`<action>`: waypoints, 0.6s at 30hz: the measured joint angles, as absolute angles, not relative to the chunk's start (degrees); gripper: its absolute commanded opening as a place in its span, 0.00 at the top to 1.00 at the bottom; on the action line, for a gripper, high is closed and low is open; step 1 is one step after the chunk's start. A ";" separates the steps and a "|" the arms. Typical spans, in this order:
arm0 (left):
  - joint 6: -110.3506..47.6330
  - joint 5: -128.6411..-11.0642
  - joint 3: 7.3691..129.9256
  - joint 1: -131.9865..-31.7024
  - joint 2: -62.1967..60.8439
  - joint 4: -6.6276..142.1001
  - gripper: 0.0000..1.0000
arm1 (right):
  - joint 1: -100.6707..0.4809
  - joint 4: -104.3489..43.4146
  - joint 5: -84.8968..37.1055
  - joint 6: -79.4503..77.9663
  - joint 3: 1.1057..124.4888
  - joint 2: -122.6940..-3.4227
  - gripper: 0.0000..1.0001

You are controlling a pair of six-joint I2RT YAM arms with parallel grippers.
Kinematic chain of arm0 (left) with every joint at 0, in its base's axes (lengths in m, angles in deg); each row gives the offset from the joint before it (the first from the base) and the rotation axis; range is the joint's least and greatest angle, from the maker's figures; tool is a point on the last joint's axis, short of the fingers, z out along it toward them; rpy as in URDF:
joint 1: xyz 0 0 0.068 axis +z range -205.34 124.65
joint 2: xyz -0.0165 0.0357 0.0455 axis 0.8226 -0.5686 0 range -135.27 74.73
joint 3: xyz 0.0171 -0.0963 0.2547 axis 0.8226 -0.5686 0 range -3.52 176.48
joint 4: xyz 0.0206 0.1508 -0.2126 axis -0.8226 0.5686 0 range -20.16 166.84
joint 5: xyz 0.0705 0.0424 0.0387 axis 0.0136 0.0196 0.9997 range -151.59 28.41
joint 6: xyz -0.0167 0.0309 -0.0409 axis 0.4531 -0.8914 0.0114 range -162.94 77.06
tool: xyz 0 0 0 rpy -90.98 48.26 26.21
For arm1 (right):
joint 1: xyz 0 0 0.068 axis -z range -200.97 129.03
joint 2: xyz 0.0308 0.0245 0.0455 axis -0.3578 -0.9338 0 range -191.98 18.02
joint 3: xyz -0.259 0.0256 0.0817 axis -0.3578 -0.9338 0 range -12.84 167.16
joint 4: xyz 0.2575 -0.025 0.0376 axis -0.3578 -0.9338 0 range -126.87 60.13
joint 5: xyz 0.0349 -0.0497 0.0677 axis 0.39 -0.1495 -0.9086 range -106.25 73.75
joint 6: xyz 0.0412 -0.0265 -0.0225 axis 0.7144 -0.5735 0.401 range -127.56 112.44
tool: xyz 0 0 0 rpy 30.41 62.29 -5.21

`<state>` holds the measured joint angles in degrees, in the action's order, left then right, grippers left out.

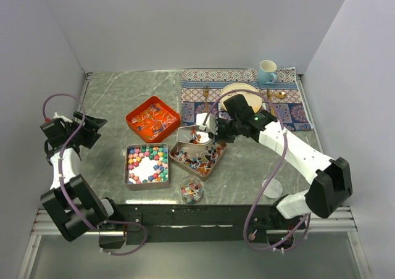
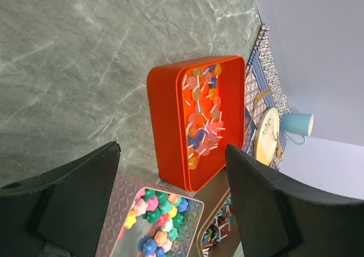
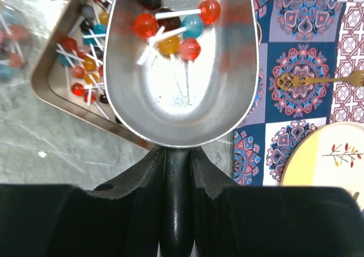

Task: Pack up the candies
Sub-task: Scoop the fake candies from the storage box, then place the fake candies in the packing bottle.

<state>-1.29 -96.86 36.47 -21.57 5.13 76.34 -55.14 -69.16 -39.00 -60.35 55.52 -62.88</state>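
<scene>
My right gripper (image 3: 177, 160) is shut on the black handle (image 3: 177, 206) of a metal scoop (image 3: 182, 92). The scoop holds several round stick candies (image 3: 170, 27) and hangs over a brown tin (image 3: 54, 86) of similar ones. From above, the scoop (image 1: 192, 135) sits over that tin (image 1: 199, 157), just ahead of the right gripper (image 1: 213, 128). Chunky coloured candies (image 1: 147, 163) fill a square tin, and more stick candies lie in an orange tray (image 1: 153, 120). My left gripper (image 1: 92, 123) hovers open and empty at the table's left, its fingers (image 2: 74, 189) framing the orange tray (image 2: 170, 126) and chunky candies (image 2: 156, 217).
A small round clear cup (image 1: 192, 190) of mixed candies stands near the front edge, with a clear lid (image 1: 271, 188) to its right. At the back right a patterned placemat (image 1: 290, 109) carries a plate (image 1: 239, 95), a blue mug (image 1: 266, 72) and a gold fork (image 3: 313, 79).
</scene>
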 measured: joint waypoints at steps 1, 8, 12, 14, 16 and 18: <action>-1.36 -96.95 36.49 -21.57 5.54 76.76 0.19 | -55.16 -69.33 -39.37 -60.09 55.52 -62.36 1.00; -1.29 -97.73 36.33 -21.57 8.27 77.78 0.19 | -59.29 -72.42 -37.99 -64.22 50.80 -53.50 1.00; -1.12 -97.75 36.03 -21.57 9.56 77.87 0.19 | -66.14 -76.33 -35.28 -68.37 46.34 -46.03 1.00; -1.07 -97.75 36.03 -21.57 10.15 77.85 0.19 | -69.52 -77.81 -33.75 -69.93 44.24 -42.95 1.00; -0.68 -97.78 36.03 -21.57 10.83 77.83 0.19 | -72.47 -79.21 -31.41 -70.95 42.84 -40.96 1.00; -0.33 -97.82 35.83 -21.57 11.57 77.72 0.19 | -74.75 -79.85 -28.99 -71.56 41.93 -40.19 1.00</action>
<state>-0.33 -97.82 35.83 -21.57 11.57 77.72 -74.75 -79.85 -28.99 -71.56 41.93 -40.19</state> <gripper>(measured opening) 0.810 0.274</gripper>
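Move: The scoop, already loaded with lollipops, is in the right hand. The clear storage box it is bound for lies about 14 cm back and 6 cm left of that hand, some 15 cm lower. The lollipop tin is about 4 cm back and 4 cm left, under the scoop; the star-candy tin is some 7 cm back and 20 cm left. From the left hand, the storage box is about 15 cm back, 29 cm right and 12 cm down. The loaded scoop, still gripped by its handle in the right hand, is swung back from above the lollipop tin towards the clear storage box, about 12 cm, slow at first and then quick, rising slightly before settling to its starting height. The wrist turns some 20 degrees counter-clockwise on the way. The empty left hand lifts a couple of centimetres, fingers open. ##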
